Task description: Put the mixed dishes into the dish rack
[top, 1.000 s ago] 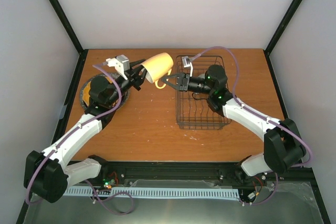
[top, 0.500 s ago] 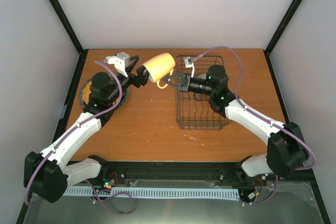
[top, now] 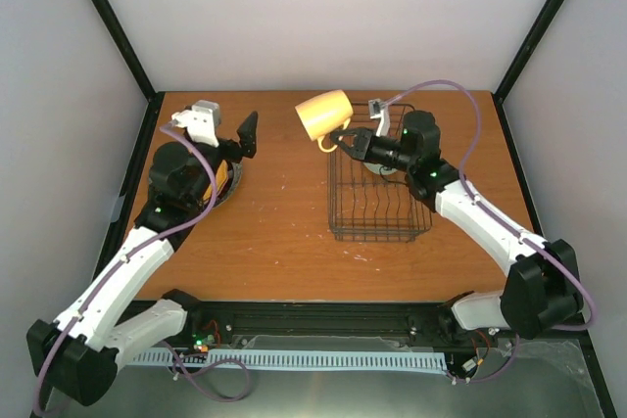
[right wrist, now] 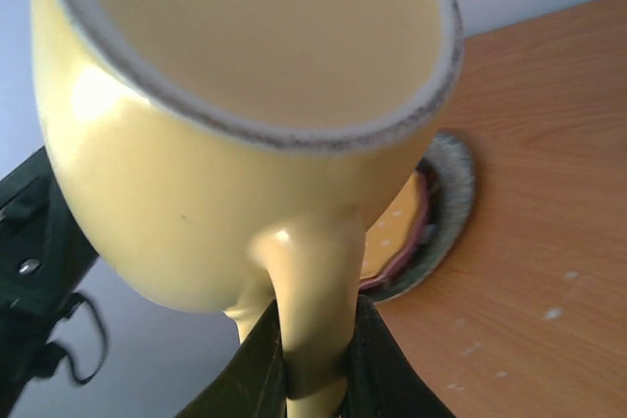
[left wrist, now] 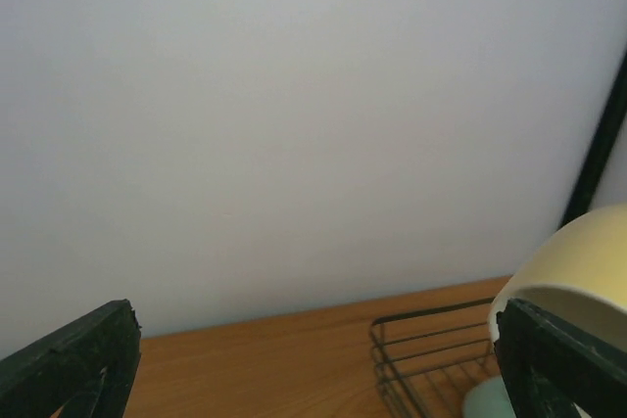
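Note:
The yellow mug [top: 325,116] hangs in the air at the dish rack's [top: 377,205] far left corner, tipped on its side. My right gripper [top: 344,140] is shut on its handle [right wrist: 306,312], a finger on each side. My left gripper [top: 240,136] is open, holds nothing and sits apart from the mug on its left. In the left wrist view its fingers [left wrist: 560,359] stand wide, with the mug [left wrist: 580,259] behind the right one. The orange-yellow plate [right wrist: 400,227] lies on the maroon-pink plate [right wrist: 390,279] and the grey plate [right wrist: 453,193], stacked under the left arm. A pale green bowl [left wrist: 482,400] sits in the rack.
The plate stack [top: 223,186] lies on the wooden table [top: 274,232] at its left side, partly hidden by my left arm. The wire rack stands right of centre. A black frame post [left wrist: 600,134] rises at the back right corner.
My left gripper opened, let go of the mug and drew back to the left. My right gripper, holding the handle, carried the mug to the right, toward the rack.

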Available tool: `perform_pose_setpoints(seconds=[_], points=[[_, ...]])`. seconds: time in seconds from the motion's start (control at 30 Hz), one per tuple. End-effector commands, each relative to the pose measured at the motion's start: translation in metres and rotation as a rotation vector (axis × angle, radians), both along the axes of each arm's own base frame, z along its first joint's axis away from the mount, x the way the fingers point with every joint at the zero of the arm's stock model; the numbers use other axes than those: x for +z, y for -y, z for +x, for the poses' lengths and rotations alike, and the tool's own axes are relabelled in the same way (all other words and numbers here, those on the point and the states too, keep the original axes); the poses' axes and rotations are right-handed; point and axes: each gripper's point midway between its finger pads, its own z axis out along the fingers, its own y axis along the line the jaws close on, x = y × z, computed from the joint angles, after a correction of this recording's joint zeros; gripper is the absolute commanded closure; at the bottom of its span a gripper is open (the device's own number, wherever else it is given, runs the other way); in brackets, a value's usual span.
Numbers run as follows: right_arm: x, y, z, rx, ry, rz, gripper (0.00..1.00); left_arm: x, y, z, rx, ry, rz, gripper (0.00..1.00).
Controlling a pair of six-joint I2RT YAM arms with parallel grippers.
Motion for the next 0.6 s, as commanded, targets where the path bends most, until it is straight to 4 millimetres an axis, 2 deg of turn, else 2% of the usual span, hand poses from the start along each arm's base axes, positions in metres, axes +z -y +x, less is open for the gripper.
perform_pose_setpoints(seconds=[0.0,0.13,0.3,0.43,0.57], points=[[0.05,0.035,0.015,-0.154,0.196,-0.078,0.97,-0.012,-0.033,-0.004,0.171,-0.026,0.098,0.0],[0.047,0.064,0.032,-0.315,0.252,-0.263,0.97,-0.024,-0.047,-0.01,0.236,-0.05,0.146,0.0],[0.018,0.101,0.05,-0.506,0.248,-0.477,0.97,-0.039,-0.057,-0.017,0.27,-0.067,0.157,0.0],[-0.013,0.116,0.059,-0.555,0.225,-0.617,0.97,-0.049,-0.061,-0.02,0.289,-0.084,0.167,0.0],[-0.034,0.124,0.065,-0.589,0.225,-0.691,0.97,-0.054,-0.067,-0.022,0.316,-0.092,0.167,0.0]])
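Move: My right fingers hold the yellow mug by its handle. The dish rack's middle lies about 11 cm ahead of them, 13 cm to the right and some 27 cm below, with the green bowl in it, about 12 cm ahead and 13 cm right; the plates lie about 39 cm left and 8 cm ahead. From my open left hand, the plates are roughly 20 cm left, 8 cm ahead and 36 cm down; the rack is about 32 cm right and 10 cm ahead. I swing the mug in over the rack with my right hand, about 11 cm to the right and 5 cm forward, sinking at the end, while the wrist turns some 30 degrees clockwise and tips the fingers down, grip kept. My left hand, empty and wide open, draws off to the left and down towards the plates, about 5 cm each way, turning some 15 degrees counter-clockwise. ##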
